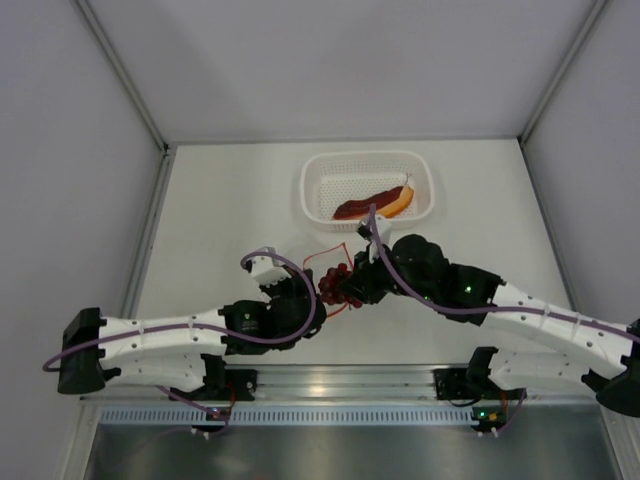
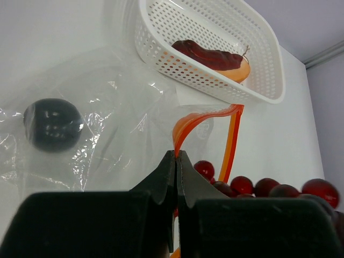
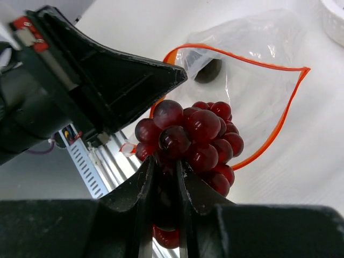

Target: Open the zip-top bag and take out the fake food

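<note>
The clear zip-top bag (image 2: 123,107) lies on the white table with its mouth held open. My left gripper (image 2: 177,156) is shut on its orange-red zip strip (image 2: 201,115). A small dark round fruit (image 2: 52,124) sits inside the bag. My right gripper (image 3: 165,164) is shut on the dark red grape cluster (image 3: 199,134), which hangs at the open mouth of the bag (image 3: 258,70). In the top view the grape cluster (image 1: 338,285) is between the two grippers. The long orange-and-maroon piece (image 1: 375,203) lies in the white basket.
The white perforated basket (image 1: 310,190) stands just beyond the grippers, towards the back of the table. Grey walls close in the table on the left, right and back. A metal rail with the arm bases runs along the near edge.
</note>
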`<control>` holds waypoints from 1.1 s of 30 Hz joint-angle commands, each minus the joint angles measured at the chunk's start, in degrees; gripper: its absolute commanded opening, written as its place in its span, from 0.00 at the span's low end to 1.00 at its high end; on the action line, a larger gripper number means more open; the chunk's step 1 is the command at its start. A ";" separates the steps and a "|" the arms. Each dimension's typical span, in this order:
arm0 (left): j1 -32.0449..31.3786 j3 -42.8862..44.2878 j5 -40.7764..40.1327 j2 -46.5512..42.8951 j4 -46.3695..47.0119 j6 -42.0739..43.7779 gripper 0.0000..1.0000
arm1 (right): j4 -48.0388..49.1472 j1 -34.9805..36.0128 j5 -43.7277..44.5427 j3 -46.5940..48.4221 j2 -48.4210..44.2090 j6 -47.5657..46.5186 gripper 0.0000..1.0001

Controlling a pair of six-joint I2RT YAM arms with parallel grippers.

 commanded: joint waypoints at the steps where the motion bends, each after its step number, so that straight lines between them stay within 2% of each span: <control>1: 0.09 1.66 -1.10 -0.10 1.54 -1.20 0.00 | -1.13 0.95 -1.01 5.92 -4.18 -2.43 0.00; 9: 0.09 -0.36 -1.54 -2.48 1.54 -2.78 0.00 | -12.64 0.07 6.54 14.36 -6.47 -6.13 0.00; 14: 0.09 -0.98 -1.72 -3.01 1.54 -2.96 0.00 | -15.29 -2.30 8.66 20.43 -7.17 -7.61 0.00; 19: 0.09 -1.59 -1.19 -4.06 1.63 -3.40 0.00 | -16.79 -6.15 16.13 24.91 -4.54 -9.11 0.00; 21: 0.09 -1.68 -1.10 -4.41 1.63 -3.31 0.00 | -16.61 -8.79 15.00 25.70 -1.82 -9.29 0.00; 24: 0.09 -1.59 -1.10 -4.85 1.63 -3.05 0.00 | -14.16 -18.52 10.88 25.98 2.14 -8.85 0.00; 27: 0.00 -1.42 -0.84 -4.59 1.63 -2.79 0.00 | -10.38 -24.51 8.32 26.23 7.58 -8.59 0.00; 33: 0.09 -0.36 -0.14 -4.06 1.63 -1.91 0.00 | -4.75 -27.79 2.96 32.89 22.95 -8.41 0.00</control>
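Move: The right hand holds the grapes just at the bag's open mouth. The white basket they are taken to lies about 32 cm ahead of it, 7 cm to its right and some 19 cm below, with the red-orange food in its near half, roughly 28 cm ahead and 8 cm right. The bag's mouth is about 5 cm left, 2 cm ahead and 6 cm below. From the left hand, the basket lies about 31 cm ahead, 15 cm right and 15 cm lower. Still pinching the grapes, the right hand first lifts them up away from the bag's mouth by some 13 cm while easing to its right, then swings forward towards the basket, going about 19 cm farther out in all and sinking again by roughly 8 cm as it turns some 30 degrees clockwise, fingers staying shut on the grapes. The left hand keeps its pinch on the bag's red-edged mouth, almost in place, rising only about a centimetre. ##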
